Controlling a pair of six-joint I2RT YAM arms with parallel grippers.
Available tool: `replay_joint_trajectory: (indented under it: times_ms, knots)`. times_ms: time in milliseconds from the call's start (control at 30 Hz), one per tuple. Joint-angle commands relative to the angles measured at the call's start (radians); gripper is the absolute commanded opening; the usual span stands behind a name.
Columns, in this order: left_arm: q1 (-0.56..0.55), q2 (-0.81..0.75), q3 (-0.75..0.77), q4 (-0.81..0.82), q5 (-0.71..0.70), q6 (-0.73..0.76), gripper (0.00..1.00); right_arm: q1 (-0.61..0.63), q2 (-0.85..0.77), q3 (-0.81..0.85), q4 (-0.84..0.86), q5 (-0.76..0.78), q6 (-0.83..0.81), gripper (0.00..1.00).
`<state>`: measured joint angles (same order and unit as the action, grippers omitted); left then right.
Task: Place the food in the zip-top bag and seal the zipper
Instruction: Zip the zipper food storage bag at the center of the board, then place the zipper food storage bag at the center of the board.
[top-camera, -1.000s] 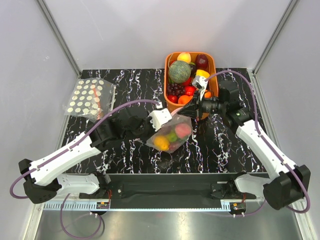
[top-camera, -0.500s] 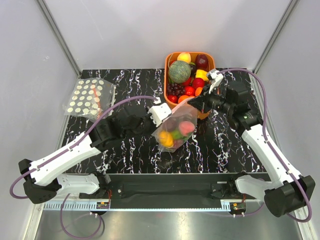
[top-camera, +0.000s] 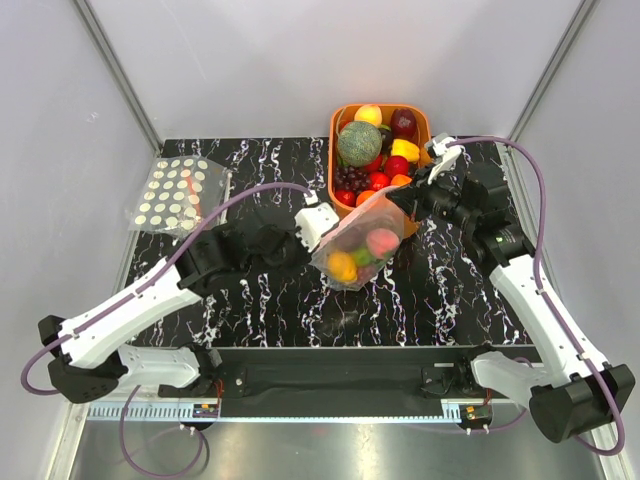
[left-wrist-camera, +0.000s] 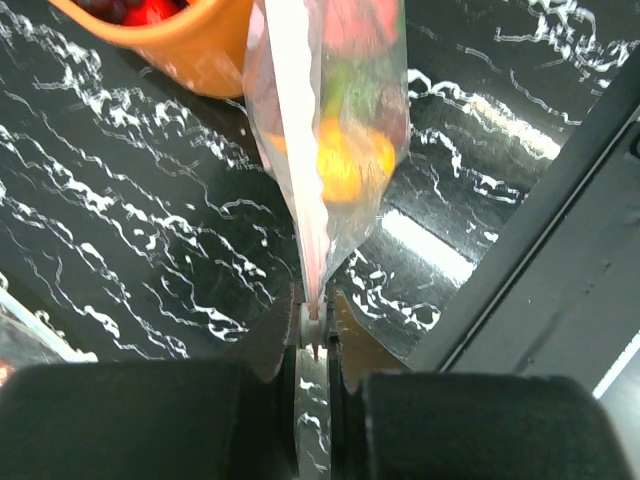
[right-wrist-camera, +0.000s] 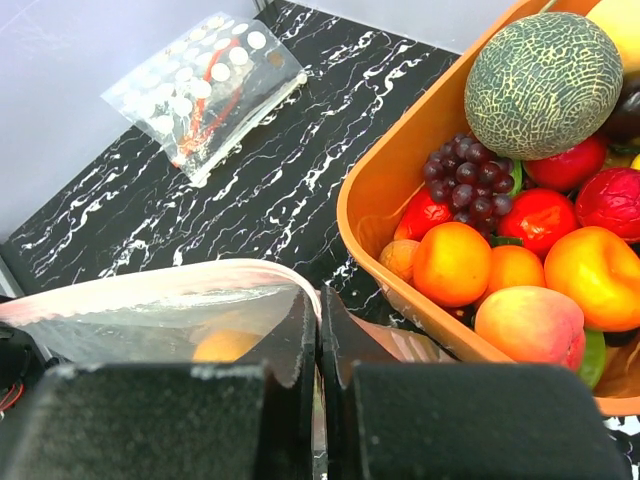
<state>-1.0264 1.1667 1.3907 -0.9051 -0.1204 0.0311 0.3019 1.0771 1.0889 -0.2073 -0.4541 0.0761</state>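
The zip-top bag hangs above the table between both grippers, with several pieces of food inside. It also shows in the left wrist view and the right wrist view. My left gripper is shut on the zipper at the bag's left end, as its wrist view shows. My right gripper is shut on the zipper at the right end; its jaws pinch the strip's corner.
An orange basket full of fruit stands at the back, just behind the bag; it also shows in the right wrist view. A second clear bag with cream dots lies at the back left.
The right gripper carried its end of the bag back and to the right, toward the basket. The right gripper moved farther right, stretching the mouth edge.
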Motion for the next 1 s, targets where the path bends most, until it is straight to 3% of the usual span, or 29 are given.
replay_joint_trajectory:
  times_ms: [0, 367, 467, 500, 567, 600, 667, 733, 933, 967]
  knots:
    - [-0.001, -0.012, 0.027, -0.223, 0.015, -0.028, 0.01, -0.063, -0.008, 0.04, 0.121, 0.149, -0.067, 0.0]
    - [0.048, 0.039, 0.099, -0.163, -0.281, -0.066, 0.06, -0.064, 0.07, 0.045, 0.24, -0.054, 0.065, 0.0]
    - [0.072, 0.042, 0.102, -0.106, -0.321, -0.068, 0.37, -0.064, 0.069, 0.061, 0.218, 0.03, 0.079, 0.03]
    - [0.078, 0.039, 0.1, -0.086, -0.332, -0.065, 0.58, -0.064, 0.063, 0.068, 0.18, 0.069, 0.088, 0.01]
    - [0.12, 0.03, 0.084, -0.042, -0.357, -0.06, 0.77, -0.063, 0.052, 0.081, 0.142, 0.229, 0.135, 0.0]
    - [0.136, 0.03, 0.082, -0.002, -0.366, -0.072, 0.97, -0.064, 0.053, 0.088, 0.099, 0.271, 0.16, 0.0]
    - [0.186, 0.034, 0.093, 0.027, -0.371, -0.091, 0.99, -0.064, 0.076, 0.123, 0.048, 0.319, 0.215, 0.25]
    - [0.209, 0.036, 0.103, 0.034, -0.374, -0.105, 0.99, -0.064, 0.144, 0.161, -0.047, 0.315, 0.221, 0.66]
    - [0.21, -0.048, 0.074, 0.077, -0.257, -0.14, 0.99, -0.064, 0.127, 0.209, -0.138, 0.387, 0.215, 0.99]
    - [0.21, -0.073, 0.07, 0.074, -0.245, -0.149, 0.99, -0.064, 0.109, 0.215, -0.142, 0.399, 0.211, 1.0]
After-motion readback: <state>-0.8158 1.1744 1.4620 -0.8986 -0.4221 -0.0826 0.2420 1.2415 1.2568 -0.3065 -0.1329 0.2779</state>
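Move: Both hands hold the zip-top bag in the air by opposite ends of its zipper. The bag's fruit-filled middle hangs about 10 cm right and 1 cm ahead of the left hand, some 8 cm lower; from the right hand it is about 11 cm back, 6 cm left and 11 cm down. The orange bin's middle is roughly 9 cm ahead and 1 cm left of the right hand, some 20 cm lower. Both hands open wide, releasing the bag's zipper, the left going about 11 cm forward-left, the right 8 cm forward-right. ##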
